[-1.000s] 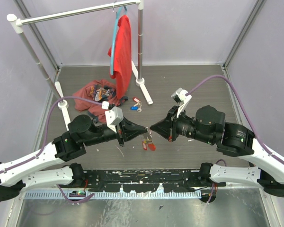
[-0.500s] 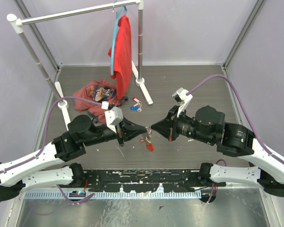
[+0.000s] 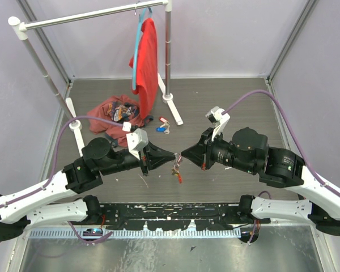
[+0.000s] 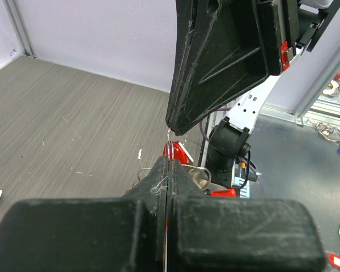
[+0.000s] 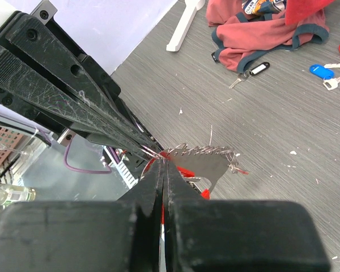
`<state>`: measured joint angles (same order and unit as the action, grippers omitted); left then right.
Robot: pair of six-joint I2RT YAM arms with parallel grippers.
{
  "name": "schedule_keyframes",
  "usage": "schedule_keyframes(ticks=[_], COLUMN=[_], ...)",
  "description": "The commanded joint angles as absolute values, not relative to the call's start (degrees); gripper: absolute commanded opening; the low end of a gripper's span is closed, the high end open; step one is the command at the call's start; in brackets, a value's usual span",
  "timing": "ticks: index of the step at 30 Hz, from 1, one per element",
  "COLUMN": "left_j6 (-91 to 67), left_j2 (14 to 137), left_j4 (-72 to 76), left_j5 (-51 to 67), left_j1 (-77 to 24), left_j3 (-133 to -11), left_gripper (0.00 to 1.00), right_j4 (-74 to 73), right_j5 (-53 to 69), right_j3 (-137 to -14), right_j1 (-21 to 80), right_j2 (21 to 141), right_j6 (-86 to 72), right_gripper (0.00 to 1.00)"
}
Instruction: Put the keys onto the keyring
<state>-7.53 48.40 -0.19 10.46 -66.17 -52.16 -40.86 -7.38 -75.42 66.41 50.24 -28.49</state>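
Observation:
The keyring point(image 3: 176, 170), a thin silver chain loop with a red tag, hangs in mid-air between my two gripper tips. My left gripper point(image 3: 174, 154) is shut on it from the left, and red shows in the slit of its jaws point(image 4: 168, 165). From the right, my right gripper point(image 3: 183, 153) is shut on the same bundle, tip to tip with the left. In the right wrist view the chain point(image 5: 207, 152) and a silver key blade point(image 5: 215, 169) stick out just past the shut fingers point(image 5: 163, 165). Loose keys with a blue tag point(image 3: 160, 128) and a red tag point(image 3: 163, 119) lie on the floor behind.
A crumpled red shirt point(image 3: 114, 110) lies at the back left, with a black-tagged key point(image 5: 255, 69) beside it. A white clothes rack point(image 3: 90, 16) carries a red shirt point(image 3: 147, 56) on a blue hanger. Its foot point(image 3: 173, 107) stands near the loose keys.
My right gripper's jaws have stayed shut. The hanging red tag has turned edge-on and shifted slightly left. Both arms have barely moved.

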Motion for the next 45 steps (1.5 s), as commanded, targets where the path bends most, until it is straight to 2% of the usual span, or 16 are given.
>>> schedule_keyframes(ticks=[1, 24, 30, 35, 41, 45], left_j6=[-6.94, -6.85, -6.94, -6.94, -7.03, -7.27], left_j2=[47.73, 47.59, 47.37, 46.82, 46.29, 46.7], left_j4=[2.73, 2.57, 2.38, 2.3, 2.24, 2.2], left_j5=[10.11, 10.27, 10.91, 12.27, 13.6, 15.06], left_j1=[-66.45, -66.45, -66.43, -66.45, -66.45, -66.45], left_j3=[-53.17, -53.26, -53.27, -53.26, -53.41, -53.91], left_gripper=[0.0, 0.0, 0.0, 0.0, 0.0, 0.0], right_j4=[-40.75, -42.98, -42.1, -40.96, -39.89, -35.91], right_j5=[-8.09, -6.17, -6.71, -8.45, -7.95, -3.32], right_j3=[-75.49, -74.68, -75.63, -76.92, -78.23, -77.3], right_j1=[66.62, 66.61, 66.62, 66.59, 66.62, 66.6], right_j2=[49.41, 50.26, 49.95, 49.05, 48.87, 47.69], right_j6=[-29.31, -29.75, -27.44, -23.97, -18.49, -13.59], right_gripper=[0.01, 0.02, 0.13, 0.28, 0.34, 0.39])
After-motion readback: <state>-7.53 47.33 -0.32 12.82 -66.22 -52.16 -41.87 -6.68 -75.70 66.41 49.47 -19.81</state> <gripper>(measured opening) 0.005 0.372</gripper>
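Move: Just to the left of the right fingertips, about 1 cm left, 1 cm back and 1 cm below them, lies the middle of the small wire ring both hands have hold of; from the left fingertips it sits level ahead, about 1 cm to the right and 1 cm above. The lowest red tag hangs some 9 cm below the right hand, roughly 2 cm back and 1 cm to its left. Easing down about 1.5 cm with the ring still pinched, the right hand then opens its fingers to roughly a third and lets go, lifting back up some 1.5 cm and drifting slightly right, away from the ring, with a roll of nearly 10 degrees about its fingers. The left hand keeps its shut grip and only at the end draws back about 1 cm. ##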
